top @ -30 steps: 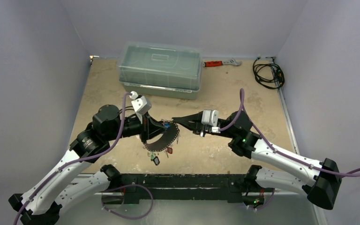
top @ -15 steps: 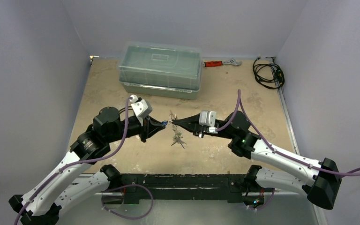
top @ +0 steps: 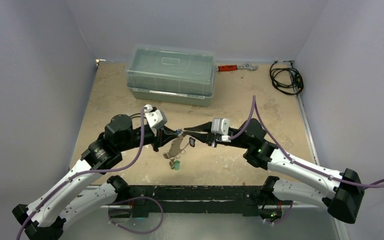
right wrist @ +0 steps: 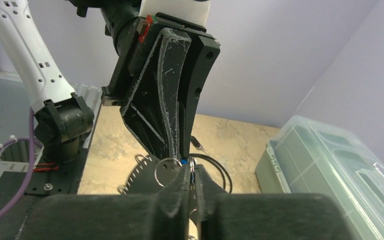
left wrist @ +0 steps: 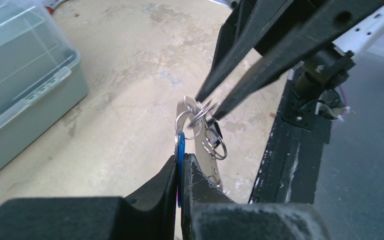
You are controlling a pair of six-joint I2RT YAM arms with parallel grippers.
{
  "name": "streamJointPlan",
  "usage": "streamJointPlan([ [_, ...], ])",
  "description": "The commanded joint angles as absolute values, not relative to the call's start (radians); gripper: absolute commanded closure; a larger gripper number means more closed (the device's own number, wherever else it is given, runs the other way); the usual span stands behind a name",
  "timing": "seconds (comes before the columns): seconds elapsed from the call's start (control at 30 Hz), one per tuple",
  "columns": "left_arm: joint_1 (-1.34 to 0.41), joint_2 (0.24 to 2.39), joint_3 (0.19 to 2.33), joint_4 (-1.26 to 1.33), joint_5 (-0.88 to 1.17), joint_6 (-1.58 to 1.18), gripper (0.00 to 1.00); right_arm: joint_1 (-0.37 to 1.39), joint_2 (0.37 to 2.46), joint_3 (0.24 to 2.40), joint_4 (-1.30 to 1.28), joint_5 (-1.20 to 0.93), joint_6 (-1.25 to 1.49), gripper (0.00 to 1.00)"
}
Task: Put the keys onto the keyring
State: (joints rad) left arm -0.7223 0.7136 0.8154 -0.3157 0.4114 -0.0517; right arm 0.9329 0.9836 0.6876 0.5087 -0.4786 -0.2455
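The two grippers meet tip to tip above the middle of the table. My left gripper (top: 172,133) (left wrist: 181,159) is shut on the blue tag (left wrist: 180,146) of one of the keys. Its small split ring (left wrist: 188,125) sits just beyond the fingertips. My right gripper (top: 184,132) (right wrist: 192,170) comes in from the right, jaws almost together, just opening at the top rim of the keyring (top: 175,146) (left wrist: 202,150) (right wrist: 142,177). The keyring hangs below both tips, tilted and blurred. Other keys dangle from it, one with a green tag (top: 177,165).
A clear plastic lidded box (top: 171,74) stands at the back. The orange-handled wrench (top: 236,66) lies to its right, with a coiled black cable (top: 286,78) in the far right corner. A black rail (top: 190,192) runs along the near table edge.
A second ago the keyring hung broadside from my left gripper. It then swung edge-on between the two tips and now hangs tilted below them. The left gripper has shifted slightly right.
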Motion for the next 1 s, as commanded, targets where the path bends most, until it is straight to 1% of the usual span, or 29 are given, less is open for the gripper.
streamJointPlan([
  [0.0,-0.719,0.734,0.934,-0.387,0.312,0.01,1.0,0.934,0.98,0.689,0.566,-0.426,-0.246,0.69],
  [0.07,-0.718,0.748,0.977,-0.414,0.287,0.035,1.0,0.934,0.988,0.683,0.563,-0.401,-0.238,0.53],
  [0.13,-0.718,0.758,1.008,-0.427,0.271,0.042,1.0,0.934,0.987,0.674,0.563,-0.376,-0.23,0.44],
  [0.2,-0.719,0.767,1.03,-0.425,0.258,0.043,1.0,0.934,0.983,0.666,0.565,-0.357,-0.222,0.38],
  [0.3,-0.718,0.782,1.041,-0.4,0.249,0.043,1.0,0.934,0.972,0.656,0.572,-0.342,-0.212,0.35],
  [0.37,-0.719,0.802,1.046,-0.379,0.23,0.043,1.0,0.934,0.963,0.65,0.582,-0.319,-0.205,0.31],
  [0.53,-0.719,0.901,1.085,-0.346,0.169,0.048,1.0,0.934,0.897,0.609,0.662,-0.195,-0.168,0.29],
  [0.7,-0.718,1.018,1.115,-0.252,0.209,-0.043,1.0,0.935,0.798,0.547,0.759,-0.009,-0.138,0.27],
  [0.83,-0.718,1.113,1.128,-0.14,0.287,-0.137,1.0,0.934,0.713,0.499,0.838,0.131,-0.094,0.26],
  [0.97,-0.721,1.241,1.175,-0.065,0.341,-0.221,1.0,0.934,0.607,0.462,0.862,0.327,-0.079,0.22],
])
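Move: Pinched in the left fingers is a blue key tag, with the keyring hanging about 7 cm below them and about 1 cm back. The clear box they head for has its middle some 40 cm ahead of the left hand, 4 cm to its left and 18 cm lower; the black cable coil lies roughly 16 cm ahead, 17 cm left and 27 cm below. From the right hand, the blue key tag is only about 2 cm to the left, practically level. Opening wide, the right fingers let go of the small ring at the blue key tag while easing 2 cm forward, then the hand pulls about 10 cm right and 6 cm up, its fingers swinging clockwise and tipping upward. The left hand keeps its pinch on the tag and carries the hanging keyring some 9 cm forward towards the box, rising 3 cm first, then sinking again as it veers 5 cm right. ##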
